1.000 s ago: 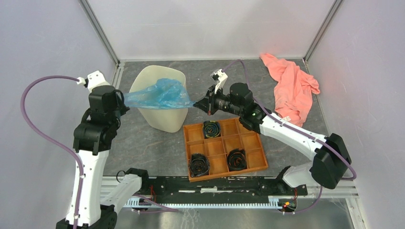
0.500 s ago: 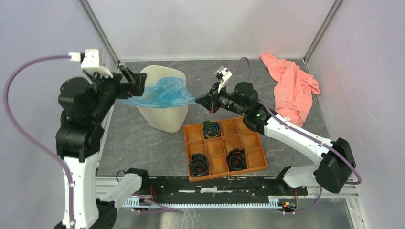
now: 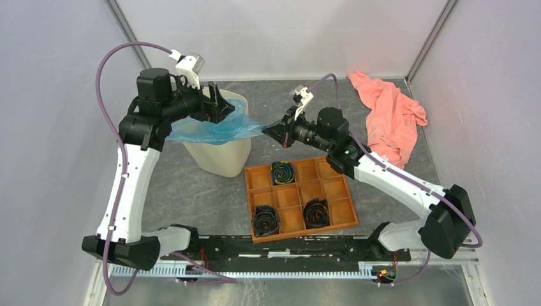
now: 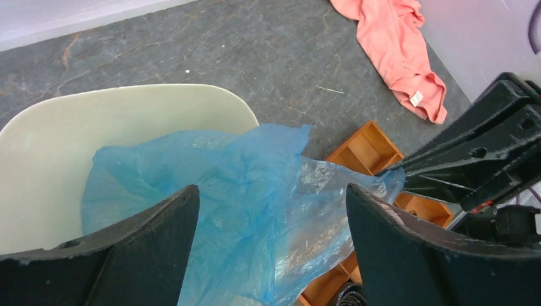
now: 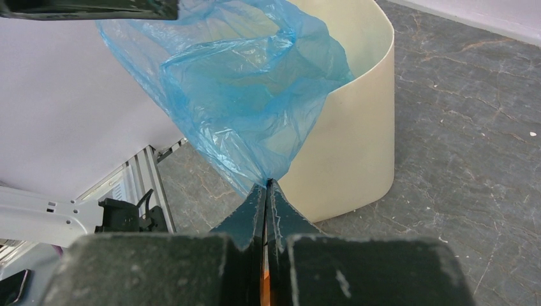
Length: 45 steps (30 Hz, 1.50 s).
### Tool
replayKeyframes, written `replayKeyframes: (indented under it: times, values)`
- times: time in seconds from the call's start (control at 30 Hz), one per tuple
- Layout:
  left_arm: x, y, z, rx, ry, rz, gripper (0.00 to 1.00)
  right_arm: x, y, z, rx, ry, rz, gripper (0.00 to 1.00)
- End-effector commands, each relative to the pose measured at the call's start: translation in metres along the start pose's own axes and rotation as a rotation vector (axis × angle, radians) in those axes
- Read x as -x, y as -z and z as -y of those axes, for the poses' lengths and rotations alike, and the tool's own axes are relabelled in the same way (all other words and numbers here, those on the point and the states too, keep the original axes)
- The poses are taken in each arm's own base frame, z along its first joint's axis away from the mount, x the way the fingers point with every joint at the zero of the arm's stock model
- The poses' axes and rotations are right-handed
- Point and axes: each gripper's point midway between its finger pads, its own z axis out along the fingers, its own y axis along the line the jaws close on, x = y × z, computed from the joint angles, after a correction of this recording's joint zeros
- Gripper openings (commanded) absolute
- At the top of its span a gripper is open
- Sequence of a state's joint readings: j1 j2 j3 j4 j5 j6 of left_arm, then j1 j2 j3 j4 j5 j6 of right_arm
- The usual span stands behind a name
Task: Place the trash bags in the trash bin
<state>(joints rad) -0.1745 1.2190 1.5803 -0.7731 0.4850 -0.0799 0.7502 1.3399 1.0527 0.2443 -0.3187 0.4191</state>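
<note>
The light-blue trash bag (image 3: 217,129) lies stretched across the mouth of the cream trash bin (image 3: 220,156), part of it sagging inside. My right gripper (image 3: 264,129) is shut on the bag's right corner, just right of the bin and above the rim. In the right wrist view the closed jaws (image 5: 266,186) pinch the film (image 5: 242,83) beside the bin wall (image 5: 357,127). My left gripper (image 3: 217,105) is wide open above the bin's far rim, over the bag. In the left wrist view its gripper (image 4: 271,191) is empty, with the bag (image 4: 223,185) and bin rim (image 4: 127,95) below.
An orange compartment tray (image 3: 338,191) stands right of the bin, holding black coiled rolls (image 3: 282,171), (image 3: 265,218), (image 3: 316,212). A salmon-pink cloth (image 3: 389,115) lies at the back right. Enclosure walls stand close behind and to both sides.
My left arm has swung up from the bin's left side to above its far rim, its jaws now open over the bag. My right gripper has shifted slightly, still holding the corner.
</note>
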Motion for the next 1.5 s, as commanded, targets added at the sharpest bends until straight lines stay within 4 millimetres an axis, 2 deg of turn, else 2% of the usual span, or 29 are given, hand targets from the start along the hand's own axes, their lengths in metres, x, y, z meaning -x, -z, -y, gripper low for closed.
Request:
replayKeyframes:
  times: [0.0, 0.13, 0.2, 0.3, 0.33, 0.47, 0.6, 0.7, 0.8, 0.87, 0.93, 0.97, 1.07, 1.17, 1.23, 1.3, 1.47]
  values:
    - [0.004, -0.002, -0.023, 0.117, -0.034, 0.024, 0.84, 0.026, -0.003, -0.01, 0.043, 0.011, 0.074, 0.0]
    - [0.0, -0.006, -0.054, 0.288, 0.057, 0.016, 0.62, 0.023, -0.004, -0.01, 0.051, -0.002, 0.068, 0.0]
    - [0.002, -0.005, -0.068, 0.373, 0.09, 0.033, 0.46, 0.022, -0.004, -0.009, 0.048, -0.004, 0.068, 0.0]
    - [0.012, 0.013, -0.099, 0.58, 0.15, 0.117, 0.17, 0.023, -0.003, -0.008, 0.037, -0.009, 0.071, 0.0]
    - [0.015, 0.02, -0.108, 0.646, 0.168, 0.149, 0.12, 0.024, -0.002, -0.007, 0.027, -0.009, 0.076, 0.01]
    - [0.02, 0.049, -0.135, 0.838, 0.231, 0.25, 0.08, 0.022, -0.001, -0.001, -0.001, -0.013, 0.086, 0.0]
    - [0.002, 0.065, -0.161, 0.982, 0.253, 0.229, 0.03, 0.011, -0.007, 0.009, -0.019, 0.011, 0.051, 0.01]
    - [-0.006, 0.077, -0.175, 1.027, 0.292, 0.226, 0.02, 0.006, -0.003, 0.035, -0.1, 0.073, 0.0, 0.03]
    - [-0.007, 0.091, -0.18, 1.053, 0.301, 0.254, 0.02, 0.016, 0.007, 0.06, -0.192, 0.142, 0.004, 0.05]
    - [-0.005, 0.101, -0.181, 1.083, 0.295, 0.277, 0.02, 0.023, 0.01, 0.068, -0.245, 0.168, 0.013, 0.06]
    - [-0.001, 0.101, -0.174, 1.046, 0.287, 0.303, 0.02, 0.031, 0.004, 0.059, -0.193, 0.174, 0.025, 0.11]
    - [0.001, 0.099, -0.17, 1.015, 0.282, 0.314, 0.03, 0.036, 0.0, 0.052, -0.155, 0.179, 0.028, 0.16]
    - [0.001, 0.095, -0.158, 0.94, 0.259, 0.304, 0.04, 0.048, -0.01, 0.039, -0.075, 0.236, 0.028, 0.43]
    - [-0.006, 0.094, -0.155, 0.927, 0.259, 0.281, 0.04, 0.064, -0.013, 0.034, -0.045, 0.355, 0.03, 0.65]
    - [-0.01, 0.093, -0.153, 0.915, 0.256, 0.274, 0.04, 0.074, -0.016, 0.02, 0.03, 0.428, 0.049, 0.77]
    - [-0.012, 0.093, -0.152, 0.91, 0.258, 0.273, 0.04, 0.081, -0.022, 0.01, 0.088, 0.479, 0.076, 0.82]
    - [-0.01, 0.088, -0.15, 0.882, 0.259, 0.27, 0.06, 0.08, -0.052, -0.004, 0.161, 0.531, 0.084, 0.84]
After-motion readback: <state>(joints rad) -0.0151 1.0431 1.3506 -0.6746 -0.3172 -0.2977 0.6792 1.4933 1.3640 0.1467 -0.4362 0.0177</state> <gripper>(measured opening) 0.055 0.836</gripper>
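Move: The left hand's wide-open fingers stand over the blue trash bag; the bag's far edge is about 4 cm ahead, 4 cm left and 4 cm below. The trash bin's middle lies roughly 3 cm ahead, 5 cm left and 24 cm below. From the right hand, which still pinches a bag corner, the bin's middle is about 6 cm ahead, 17 cm left and 17 cm below; the tray sits some 6 cm back, 10 cm right and 29 cm below. The left fingers close on the bag's edge while reaching about 4 cm forward, then draw it left over the bin's left side, some 18 cm in all, turning nearly 60 degrees counter-clockwise. The right hand holds its corner almost still, shifts forward, right and slightly down, then opens, lets go and rises about 9 cm, rolling. ##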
